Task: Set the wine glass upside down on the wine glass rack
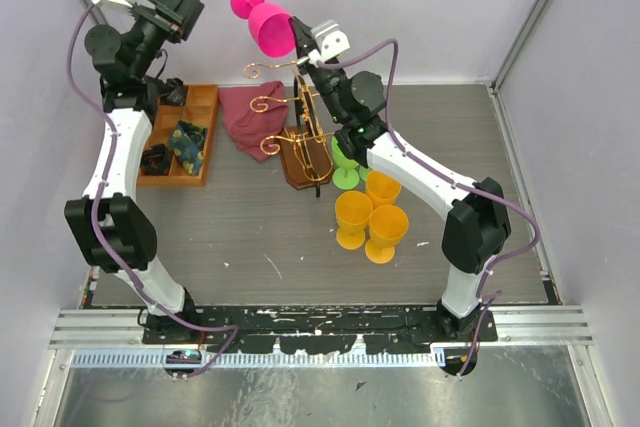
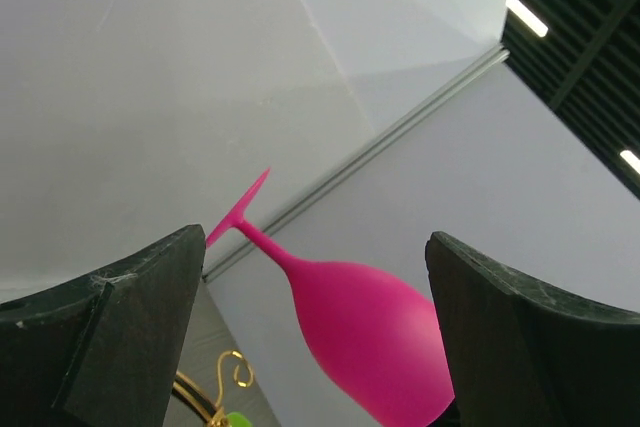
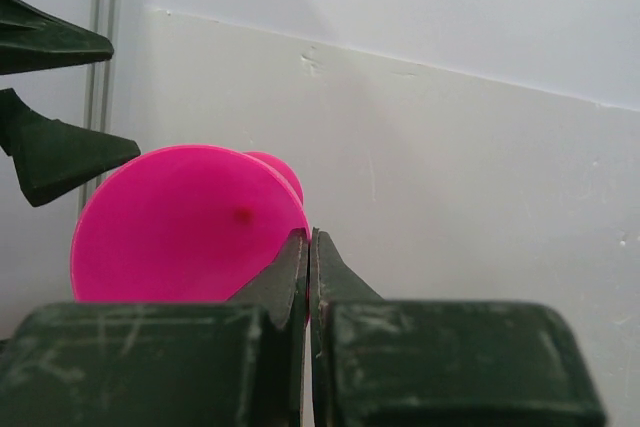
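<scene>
A pink wine glass (image 1: 272, 29) hangs in the air above the wine glass rack (image 1: 295, 127), tilted with its foot up and to the left. My right gripper (image 1: 298, 39) is shut on the rim of its bowl. In the right wrist view the jaws (image 3: 310, 237) pinch the edge of the glass (image 3: 185, 227). My left gripper (image 1: 185, 2) is raised at the far left, open and empty. It faces the glass (image 2: 370, 337) from a short way off, and the bowl shows between its fingers (image 2: 315, 237). A gold curl of the rack (image 2: 225, 372) shows below.
An orange wooden tray (image 1: 205, 137) with small items lies left of the rack, and a maroon cloth (image 1: 250, 117) lies between them. Three orange goblets (image 1: 370, 217) and some green ones (image 1: 345, 162) stand right of the rack, under my right arm.
</scene>
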You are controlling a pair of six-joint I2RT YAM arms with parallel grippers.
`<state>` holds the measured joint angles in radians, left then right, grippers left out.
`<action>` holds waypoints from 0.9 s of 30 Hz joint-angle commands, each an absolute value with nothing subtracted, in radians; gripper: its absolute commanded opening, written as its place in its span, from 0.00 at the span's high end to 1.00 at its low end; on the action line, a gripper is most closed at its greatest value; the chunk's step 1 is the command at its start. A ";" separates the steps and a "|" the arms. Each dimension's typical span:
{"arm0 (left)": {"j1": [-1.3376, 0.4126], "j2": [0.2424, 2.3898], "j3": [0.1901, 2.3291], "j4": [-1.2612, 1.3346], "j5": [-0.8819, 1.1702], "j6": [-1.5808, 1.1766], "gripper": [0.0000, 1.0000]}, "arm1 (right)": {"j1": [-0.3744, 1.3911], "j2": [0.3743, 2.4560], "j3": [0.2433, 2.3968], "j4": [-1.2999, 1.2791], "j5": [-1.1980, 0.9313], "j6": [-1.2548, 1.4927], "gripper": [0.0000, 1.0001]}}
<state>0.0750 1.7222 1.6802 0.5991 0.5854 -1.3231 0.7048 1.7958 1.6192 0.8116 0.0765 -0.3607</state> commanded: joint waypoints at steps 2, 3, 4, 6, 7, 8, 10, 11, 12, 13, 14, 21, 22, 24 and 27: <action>0.039 1.579 1.736 0.265 0.513 -1.021 0.02 | 0.706 1.784 1.670 0.828 0.084 -0.367 1.00; 0.038 1.563 1.725 0.273 0.503 -1.014 0.02 | 0.708 1.784 1.669 0.824 0.085 -0.368 1.00; 0.039 1.548 1.712 0.299 0.493 -1.018 0.02 | 0.707 1.784 1.669 0.822 0.087 -0.368 1.00; 0.038 1.520 1.688 0.331 0.467 -1.030 0.02 | 0.707 1.784 1.669 0.815 0.089 -0.369 1.00; 0.038 1.507 1.684 0.332 0.459 -1.030 0.02 | 0.706 1.783 1.669 0.811 0.090 -0.372 1.00; 0.038 1.496 1.679 0.331 0.457 -1.030 0.02 | 0.707 1.781 1.668 0.808 0.090 -0.375 1.00; 0.038 1.458 1.659 0.364 0.464 -0.994 0.02 | 0.707 1.777 1.665 0.804 0.090 -0.382 1.00; 0.038 1.441 1.637 0.384 0.460 -0.971 0.02 | 0.707 1.775 1.664 0.804 0.090 -0.384 1.00; 0.038 1.425 1.617 0.413 0.457 -0.948 0.02 | 0.707 1.774 1.663 0.804 0.089 -0.386 1.00; 0.038 1.408 1.597 0.451 0.462 -0.918 0.02 | 0.706 1.772 1.663 0.804 0.088 -0.386 1.00; 0.038 1.392 1.574 0.502 0.476 -0.881 0.02 | 0.706 1.771 1.663 0.804 0.086 -0.387 1.00; 0.038 1.316 1.373 0.718 0.342 -0.983 0.02 | 0.707 1.776 1.686 0.801 0.061 -0.365 1.00; 0.037 1.320 1.375 0.703 0.349 -0.981 0.02 | 0.706 1.776 1.689 0.799 0.055 -0.359 1.00; 0.027 1.328 1.373 0.685 0.349 -0.978 0.02 | 0.707 1.778 1.701 0.798 0.041 -0.340 1.00; -0.002 1.330 1.356 0.640 0.318 -0.964 0.02 | 0.708 1.780 1.708 0.805 0.029 -0.323 1.00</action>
<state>0.0288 1.3354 1.3678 0.6289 0.3683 -0.9737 0.7048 1.7962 1.6455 0.7509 0.0582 -0.3565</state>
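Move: The pink wine glass hangs sideways in the air, its middle about 11 cm to the left gripper's right, about level with it in reach and height. From the right gripper, which already pinches its rim, the middle lies some 5 cm left, 3 cm ahead and 2 cm up. The rack's top hooks are roughly 12 cm below the right gripper and 3 cm ahead; the green glasses stand about 10 cm to its right, 4 cm ahead and 45 cm down. Draw the empty left gripper straight back from the pink glass by about 10 cm, rising some 7 cm on the way, then let it settle about 3 cm and edge slightly forward. Keep its fingers wide open, tipping them upward and swinging them counter-clockwise by 15 to 20 degrees. Hold the right gripper in place, still shut on the glass's rim. ##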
